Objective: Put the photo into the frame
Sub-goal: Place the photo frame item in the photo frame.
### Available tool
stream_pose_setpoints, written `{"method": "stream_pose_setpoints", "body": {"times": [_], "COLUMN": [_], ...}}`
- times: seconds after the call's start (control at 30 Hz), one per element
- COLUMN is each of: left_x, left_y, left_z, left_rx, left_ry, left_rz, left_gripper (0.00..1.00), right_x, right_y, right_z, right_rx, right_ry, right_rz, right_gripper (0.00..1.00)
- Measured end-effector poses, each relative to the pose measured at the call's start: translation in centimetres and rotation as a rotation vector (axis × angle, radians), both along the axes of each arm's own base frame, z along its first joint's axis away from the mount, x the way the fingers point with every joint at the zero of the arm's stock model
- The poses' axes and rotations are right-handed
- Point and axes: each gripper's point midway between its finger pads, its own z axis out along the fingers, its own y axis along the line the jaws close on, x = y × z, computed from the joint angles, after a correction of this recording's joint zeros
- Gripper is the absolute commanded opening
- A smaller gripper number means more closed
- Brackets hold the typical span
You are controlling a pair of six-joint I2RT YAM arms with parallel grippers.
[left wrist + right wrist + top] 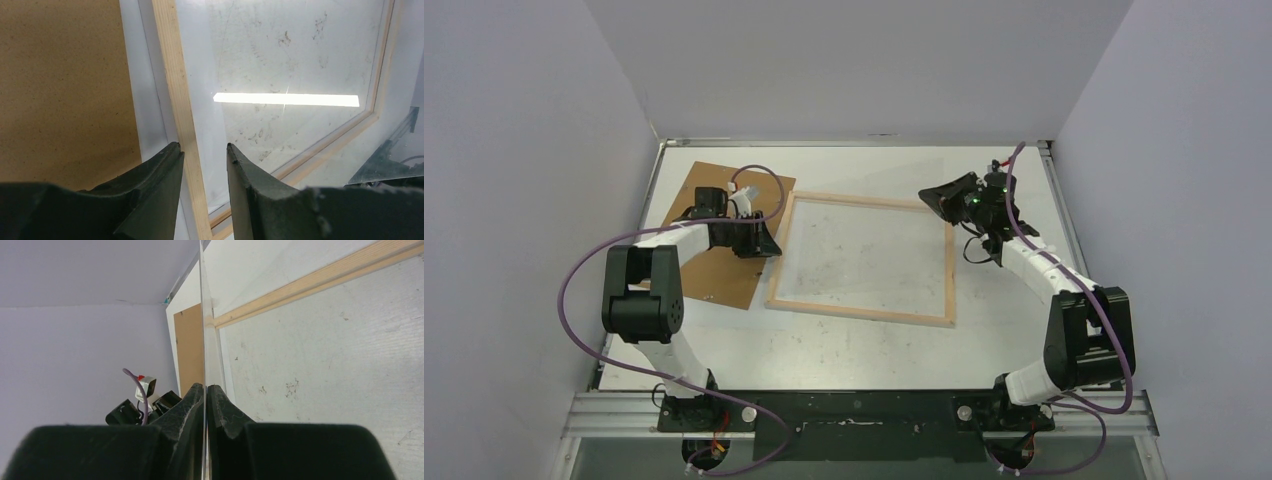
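Observation:
The pale wood frame [859, 312] lies flat in the middle of the table. My left gripper [764, 243] hovers open over its left bar [175, 75], one finger on each side, and the right fingertip [231, 150] stands clear of the wood. At the frame's far right corner, my right gripper [936, 198] is shut on a thin glossy see-through sheet [202, 315], seen edge-on in the right wrist view. That sheet stretches over the frame opening toward the left bar. The photo is out of view.
A brown fibreboard backing panel [734, 280] lies left of the frame, partly under my left arm. Grey walls close in the table on the left, back and right. The table surface [844, 350] inside and around the frame is smudged.

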Motion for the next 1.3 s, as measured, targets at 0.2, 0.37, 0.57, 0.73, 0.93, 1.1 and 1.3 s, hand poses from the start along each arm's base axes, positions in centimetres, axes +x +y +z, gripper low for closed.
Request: {"method": "stream_pose_setpoints", "body": {"times": [0.2,0.37,0.57,0.73,0.93,1.1,1.3], "left_x": [-0.2,-0.2,-0.2,-0.3,0.6,2.0,2.3], "left_y": [0.0,0.0,0.0,-0.1,2.1,5.0,5.6], "left_z": [-0.2,-0.2,-0.2,0.0,0.7,1.5,1.6], "left_rx": [0.0,0.0,0.0,-0.016,-0.068,-0.079,-0.079], "left_ry": [0.006,0.006,0.006,0.015,0.028,0.011,0.003], "left_rz": [0.0,0.0,0.0,0.005,0.085,0.173,0.188], "left_gripper": [0.35,0.35,0.35,0.35,0.34,0.33,0.33], "right_x": [-0.2,-0.5,-0.7,-1.0,-1.6,-1.8,-2.0], "right_y": [0.0,-0.2,-0.1,-0.1,0.0,0.1,1.3], "right_z": [-0.6,-1.5,-0.4,1.4,4.1,5.7,7.0], "right_rx": [0.008,0.019,0.045,0.08,0.126,0.149,0.189], "right_ry": [0.012,0.042,0.031,0.006,-0.043,-0.077,-0.106], "right_rz": [-0.004,-0.015,-0.02,-0.029,-0.03,-0.024,0.002], "right_gripper": [0.05,0.05,0.05,0.05,0.05,0.05,0.05]}}
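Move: The right gripper already holds the clear sheet by its edge, with the middle of the frame about 12 cm to its left, level fore-and-aft and some 20 cm below. The frame's right rail is roughly 9 cm to that hand's right. The open left fingers hang over the frame's left rail, directly under them, about 4 cm down. From the left hand, the brown board's middle lies some 14 cm left and 9 cm ahead, about 5 cm below. Keep the right gripper shut on the clear sheet: let it dip about a centimetre, then raise it some 8 cm above that low point, easing slightly back and rolling its left side up about 10 degrees. Hold the left gripper still at first, then carry it away from the frame's left rail, about 6 cm left and a little forward over the brown board, turning slightly counter-clockwise, fingers still part open. ##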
